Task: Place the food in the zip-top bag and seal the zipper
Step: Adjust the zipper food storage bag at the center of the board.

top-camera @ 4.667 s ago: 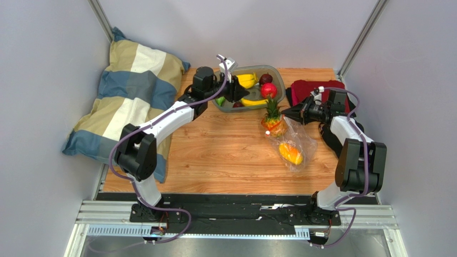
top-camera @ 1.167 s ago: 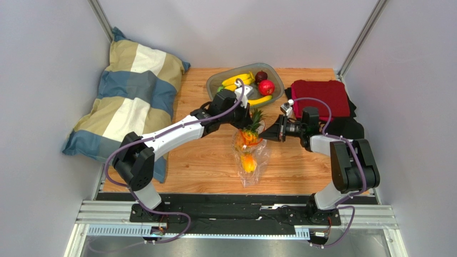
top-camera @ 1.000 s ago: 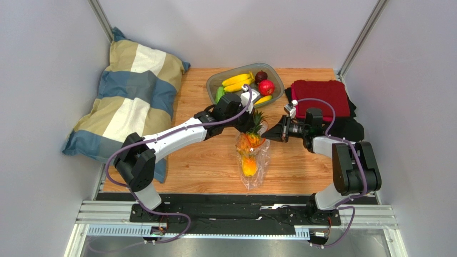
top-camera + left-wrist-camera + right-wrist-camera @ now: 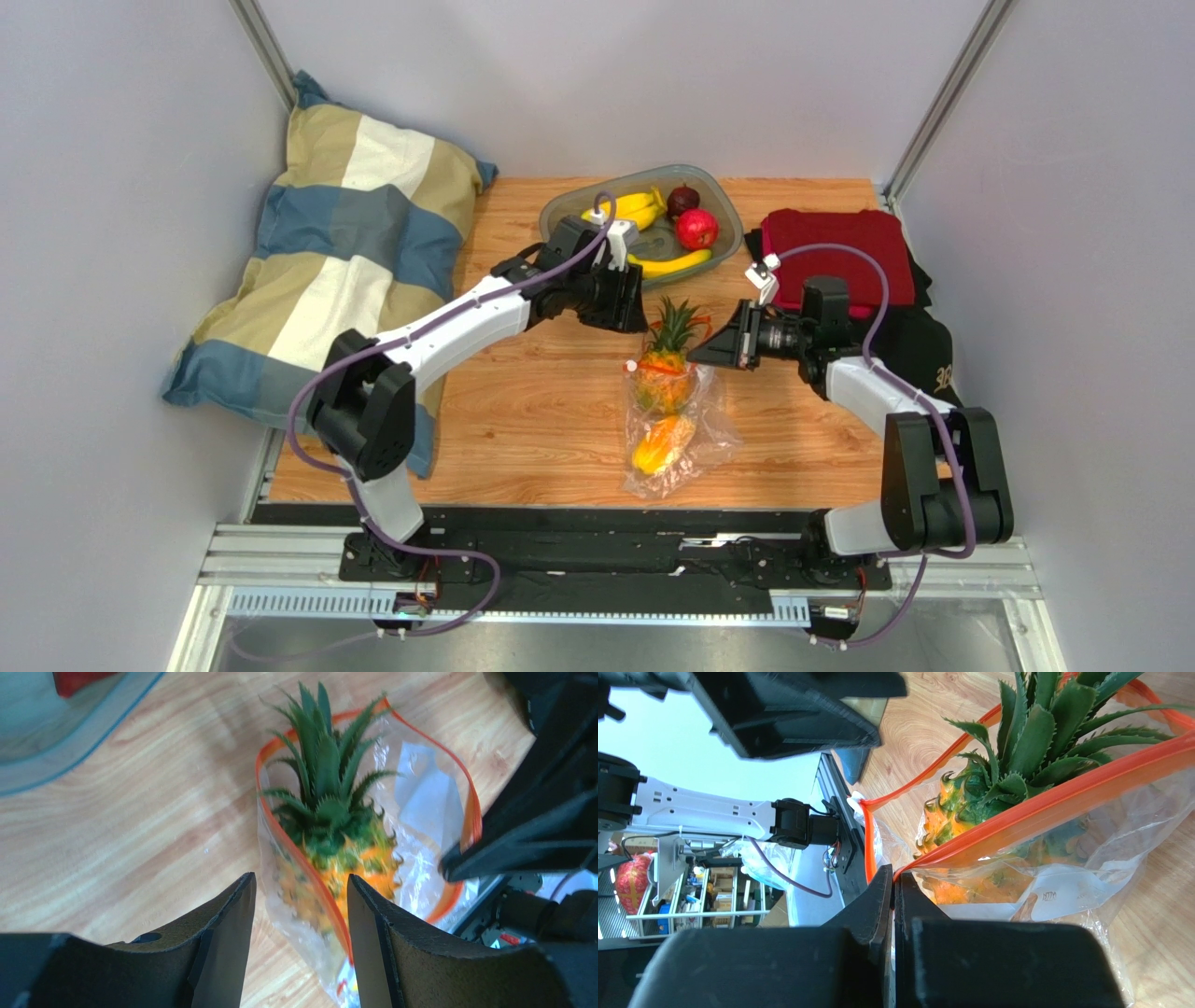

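A pineapple point(image 4: 665, 367) stands upright in the mouth of the clear zip-top bag point(image 4: 687, 445), which lies on the wooden table with an orange-yellow mango point(image 4: 659, 447) deeper inside. The left gripper point(image 4: 636, 311) hovers open just left of the pineapple's green crown, holding nothing; in its wrist view the pineapple point(image 4: 330, 815) and the orange zipper point(image 4: 312, 885) show past the open fingers point(image 4: 228, 941). My right gripper point(image 4: 699, 360) is shut on the zipper point(image 4: 1053, 784) edge, holding the mouth open around the pineapple point(image 4: 1011, 749). Bananas point(image 4: 631, 209), a red fruit point(image 4: 697, 230) and a purple fruit point(image 4: 683, 199) lie in the tray.
The grey-green tray point(image 4: 551, 224) sits at the back of the table, directly behind the left gripper. A striped pillow point(image 4: 337, 266) fills the left side. A red cloth point(image 4: 842, 252) on black fabric lies at the right, behind the right arm.
The left gripper has opened and let go of the pineapple, then drawn back to the left. The pineapple now stands in the bag mouth. The right gripper keeps its hold on the zipper edge.
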Available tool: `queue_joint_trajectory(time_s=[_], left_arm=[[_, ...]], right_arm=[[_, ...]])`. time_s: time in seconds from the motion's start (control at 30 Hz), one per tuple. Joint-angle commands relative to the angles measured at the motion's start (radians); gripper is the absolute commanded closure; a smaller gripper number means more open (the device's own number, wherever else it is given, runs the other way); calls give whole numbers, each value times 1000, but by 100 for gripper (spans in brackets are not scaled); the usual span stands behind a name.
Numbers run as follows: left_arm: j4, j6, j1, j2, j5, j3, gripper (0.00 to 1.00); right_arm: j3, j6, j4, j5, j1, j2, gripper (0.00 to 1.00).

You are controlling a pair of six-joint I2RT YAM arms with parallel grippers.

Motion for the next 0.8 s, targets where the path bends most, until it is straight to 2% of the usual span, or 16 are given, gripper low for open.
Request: queue_joint_trajectory(time_s=[0.0,0.1,0.23,0.43,0.77], left_arm=[[-35,18,8,85,44,119,42],[-87,14,7,147,82,152,42],[-110,7,7,180,89,122,43],[-92,11,7,210,80,103,46],[15,-34,10,185,96,82,43]], right_arm=[[41,-74,-27,1,14,-24,100],[45,-97,-50,4,17,-24,100],[53,-113,-57,4,20,-21,100],[52,-130,-77,2,23,-23,100],[58,-160,-114,5,40,-44,100]])
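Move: Below the open left fingers, about 8 cm down, 3 cm to the right and a touch back, runs the left lip of the zip-top bag's orange zipper. The pineapple inside it is some 6 cm right, 3 cm back and 10 cm down; the papaya lies about 12 cm back and 4 cm right, the fruit basket roughly 20 cm ahead. From the right hand, that left lip is around 6 cm left, 4 cm ahead and 6 cm lower. Sinking about 6.5 cm towards the bag's left zipper lip, the left hand first swings a little forward and right, eases back, then hovers low beside the pineapple, fingers still half open and tipped some 10 degrees further down. The right hand keeps its shut pinch on the opposite lip, drawing back about 1 cm. ##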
